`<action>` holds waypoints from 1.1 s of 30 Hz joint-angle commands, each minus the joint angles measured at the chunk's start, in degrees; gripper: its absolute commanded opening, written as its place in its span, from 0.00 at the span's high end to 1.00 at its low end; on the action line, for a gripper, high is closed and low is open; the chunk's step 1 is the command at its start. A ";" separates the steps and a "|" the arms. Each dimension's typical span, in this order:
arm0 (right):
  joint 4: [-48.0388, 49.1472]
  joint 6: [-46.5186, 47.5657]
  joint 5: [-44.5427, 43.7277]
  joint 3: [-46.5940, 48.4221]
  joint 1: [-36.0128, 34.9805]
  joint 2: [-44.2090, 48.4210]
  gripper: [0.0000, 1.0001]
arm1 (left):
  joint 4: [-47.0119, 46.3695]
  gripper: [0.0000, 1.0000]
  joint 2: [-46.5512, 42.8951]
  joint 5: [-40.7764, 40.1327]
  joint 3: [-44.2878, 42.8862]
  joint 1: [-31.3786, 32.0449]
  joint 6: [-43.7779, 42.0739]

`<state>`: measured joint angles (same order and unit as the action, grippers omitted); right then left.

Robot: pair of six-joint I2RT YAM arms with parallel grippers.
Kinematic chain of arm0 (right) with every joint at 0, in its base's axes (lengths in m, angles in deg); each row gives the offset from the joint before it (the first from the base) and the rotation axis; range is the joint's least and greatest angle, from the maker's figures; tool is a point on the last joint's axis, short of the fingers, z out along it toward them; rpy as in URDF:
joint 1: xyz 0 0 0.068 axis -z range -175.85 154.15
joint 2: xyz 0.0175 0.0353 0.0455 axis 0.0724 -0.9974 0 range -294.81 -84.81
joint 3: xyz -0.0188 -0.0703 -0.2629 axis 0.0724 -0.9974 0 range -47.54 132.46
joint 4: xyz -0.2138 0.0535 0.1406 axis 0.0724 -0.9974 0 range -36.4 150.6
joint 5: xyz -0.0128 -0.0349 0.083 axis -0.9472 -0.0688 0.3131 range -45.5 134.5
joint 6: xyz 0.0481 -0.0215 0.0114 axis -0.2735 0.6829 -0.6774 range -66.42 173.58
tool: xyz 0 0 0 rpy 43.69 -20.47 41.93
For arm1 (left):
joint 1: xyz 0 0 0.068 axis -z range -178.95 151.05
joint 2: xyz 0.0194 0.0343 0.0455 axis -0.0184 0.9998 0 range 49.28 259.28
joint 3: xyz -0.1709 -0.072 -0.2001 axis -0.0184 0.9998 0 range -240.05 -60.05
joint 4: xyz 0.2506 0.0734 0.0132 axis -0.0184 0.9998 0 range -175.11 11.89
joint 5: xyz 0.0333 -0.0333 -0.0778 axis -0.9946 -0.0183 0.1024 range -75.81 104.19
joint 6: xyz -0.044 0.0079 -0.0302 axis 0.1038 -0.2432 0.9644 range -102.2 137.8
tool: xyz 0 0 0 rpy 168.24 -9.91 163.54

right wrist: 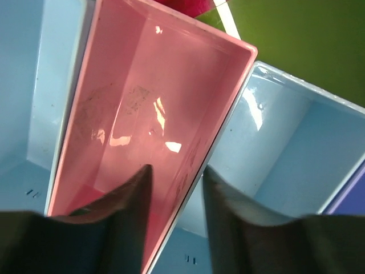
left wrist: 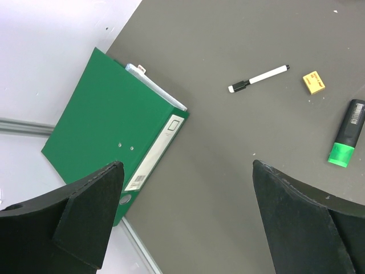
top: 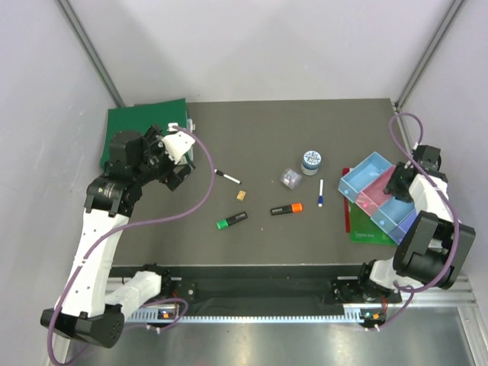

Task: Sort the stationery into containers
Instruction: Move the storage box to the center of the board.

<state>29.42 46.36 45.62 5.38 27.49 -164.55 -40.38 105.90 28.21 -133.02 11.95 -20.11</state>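
Note:
My right gripper (top: 397, 185) (right wrist: 177, 171) is down in the row of containers, open. One finger is inside the pink tray (right wrist: 142, 103) (top: 377, 191), the other in the light blue tray (right wrist: 274, 148) beside it. The shared wall runs between them, with a gap still showing on the pink side. My left gripper (top: 179, 169) (left wrist: 188, 165) hangs wide open and empty at the back left. On the table lie the black-white marker (top: 227, 178) (left wrist: 259, 78), tan block (top: 241, 195) (left wrist: 313, 82), green-capped highlighter (top: 231, 220) (left wrist: 347, 140), orange-capped highlighter (top: 286, 209), clip box (top: 289, 178), round tin (top: 311, 161) and blue-white pen (top: 320, 193).
A green folder (top: 145, 126) (left wrist: 108, 131) lies at the back left corner, under my left arm. The trays rest on a flat green red-edged board (top: 370, 232) (right wrist: 296, 40). A further light blue tray (top: 364, 174) and a purple-blue tray (top: 408, 223) end the row.

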 commanded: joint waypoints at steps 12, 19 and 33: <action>5.95 -2.26 -3.67 1.91 -2.68 -2.96 0.99 | 1.50 0.01 -1.69 -1.19 -1.91 0.18 -0.85; 6.92 -4.55 -4.46 7.36 -4.43 -6.82 1.00 | 3.08 0.01 -2.39 -1.45 -2.00 0.18 -0.67; 7.10 -6.84 -8.68 25.53 -10.06 -20.87 1.00 | 8.61 0.01 -4.85 -2.95 -0.95 0.18 -1.29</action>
<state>33.18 40.85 38.98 22.41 17.98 -182.32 -34.37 102.73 26.26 -133.02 11.95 -21.11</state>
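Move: The storage box's middle is almost under the right hand, about 1 cm back, 1 cm to its right and 2 cm lower; the wall between the pink and the next blue compartment runs there. The green notebook's middle is some 9 cm back and 2 cm right, partly under the box. The blue marker lies level, about 22 cm left; the round jar stands 26 cm left and 9 cm ahead. From the left hand the box is roughly 64 cm right, level ahead, 25 cm below. The storage box's wall between pink and blue is pinched as the right fingers close from half open and sink about 1 cm. Keeping that grip, the right hand then draws the box forward, away from the base, some 10 cm and gathering speed, staying low with its wrist nearly unturned. The empty, open left hand eases back about 2.5 cm. ##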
